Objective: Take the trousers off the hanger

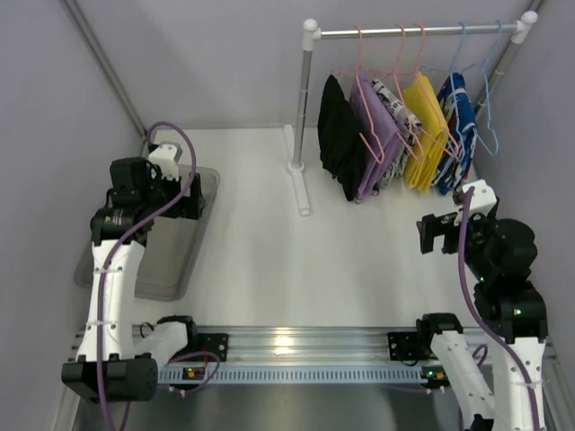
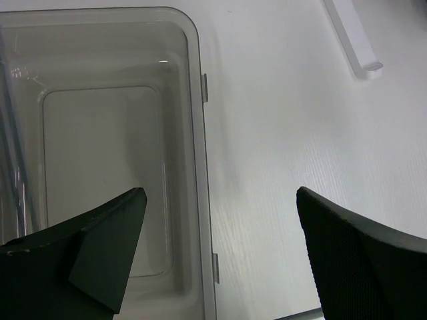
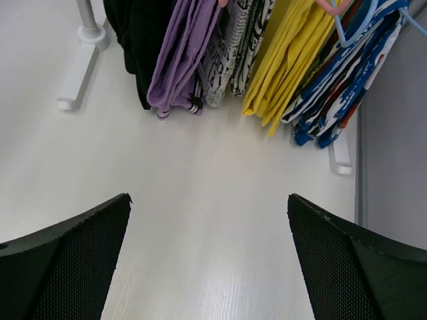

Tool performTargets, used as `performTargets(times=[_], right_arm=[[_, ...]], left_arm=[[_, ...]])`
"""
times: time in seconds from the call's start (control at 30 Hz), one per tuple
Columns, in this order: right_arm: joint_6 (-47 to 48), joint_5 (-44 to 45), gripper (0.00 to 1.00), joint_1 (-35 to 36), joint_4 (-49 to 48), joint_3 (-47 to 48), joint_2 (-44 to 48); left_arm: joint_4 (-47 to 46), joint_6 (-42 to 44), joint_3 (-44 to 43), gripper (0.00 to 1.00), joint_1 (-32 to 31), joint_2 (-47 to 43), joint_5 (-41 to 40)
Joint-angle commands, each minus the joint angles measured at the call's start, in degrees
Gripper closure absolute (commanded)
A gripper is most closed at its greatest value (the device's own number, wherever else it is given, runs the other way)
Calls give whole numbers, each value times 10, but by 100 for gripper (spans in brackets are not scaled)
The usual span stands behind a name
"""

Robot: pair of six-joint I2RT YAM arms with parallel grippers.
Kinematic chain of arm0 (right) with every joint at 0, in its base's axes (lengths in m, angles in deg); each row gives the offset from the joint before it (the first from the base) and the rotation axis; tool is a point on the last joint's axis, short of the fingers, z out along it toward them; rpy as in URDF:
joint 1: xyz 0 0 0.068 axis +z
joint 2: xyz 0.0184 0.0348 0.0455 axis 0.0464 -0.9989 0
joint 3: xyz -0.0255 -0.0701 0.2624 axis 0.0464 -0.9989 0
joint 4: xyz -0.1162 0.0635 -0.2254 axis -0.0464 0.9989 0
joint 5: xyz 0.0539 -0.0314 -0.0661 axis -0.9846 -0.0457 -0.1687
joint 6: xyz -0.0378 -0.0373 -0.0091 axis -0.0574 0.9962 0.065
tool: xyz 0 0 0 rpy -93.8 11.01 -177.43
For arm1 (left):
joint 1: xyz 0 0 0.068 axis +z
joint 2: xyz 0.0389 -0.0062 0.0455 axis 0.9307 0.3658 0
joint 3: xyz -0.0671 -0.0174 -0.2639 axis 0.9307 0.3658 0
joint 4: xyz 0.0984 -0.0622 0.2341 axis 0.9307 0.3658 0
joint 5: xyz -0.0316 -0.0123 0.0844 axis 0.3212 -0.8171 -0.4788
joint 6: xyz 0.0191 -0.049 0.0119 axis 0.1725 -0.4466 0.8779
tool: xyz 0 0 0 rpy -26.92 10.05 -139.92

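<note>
The black trousers (image 1: 340, 136) and the lilac trousers (image 1: 377, 135) hang folded on pink hangers (image 1: 364, 63) at the left end of the rail (image 1: 413, 31). In the right wrist view the black pair (image 3: 137, 33) and the lilac pair (image 3: 180, 57) hang at the top left. My right gripper (image 1: 437, 233) is open and empty over the table, well short of the garments; it also shows in the right wrist view (image 3: 208, 200). My left gripper (image 1: 199, 197) is open and empty above the right rim of the clear bin (image 1: 162, 260); it also shows in the left wrist view (image 2: 220, 193).
A black-and-white printed garment (image 1: 397, 121), a yellow garment (image 1: 427, 130) and a blue patterned one (image 1: 456, 130) hang further right on the rail. The rack's white post (image 1: 304, 99) and foot (image 1: 298, 184) stand left of the clothes. Grey walls close both sides.
</note>
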Motion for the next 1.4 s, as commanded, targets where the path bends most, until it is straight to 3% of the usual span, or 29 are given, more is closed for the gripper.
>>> performTargets(times=[0.0,0.23,0.67,0.8,0.97,1.13,1.37], right_arm=[[7,-35,0,-7,24,32,-4],[6,-110,1,-7,54,156,-54],[-85,-268,1,3,93,517,-409],[-145,-278,10,27,88,616,-496],[-193,-287,20,47,55,625,-573],[-238,-286,21,62,1,623,-626],[-269,-260,33,83,-49,656,-704]], left_arm=[[-6,-2,-11,1,-2,-4,-2],[-2,7,-32,1,-2,8,-2],[-15,-7,-34,1,-2,14,18],[-23,-13,-36,1,-2,12,28],[-20,-22,-48,1,-2,13,38],[-18,-22,-47,1,-2,13,34],[-15,-20,-40,1,-2,12,26]])
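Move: The leftmost pink hanger, with the black trousers on it, hangs roughly 24 cm ahead of the right hand, 16 cm to its left and 7 cm above it. The black trousers' middle is about 26 cm ahead, 21 cm left and 2 cm lower than that hand; the purple pair is level with them ahead, but only 14 cm left. From the left hand this hanger lies some 16 cm ahead, 43 cm right and 10 cm higher. Lift the right gripper about 17 cm, then carry it forward and left over the open table towards the leftmost pink hanger, sinking some 8 cm on the final approach. Swing the fingers counter-clockwise, tip them down about 20 degrees and roll the left side up as you go; ease them from wide open to about two-thirds, lining the gap up with the hanger's near sloping arm. ##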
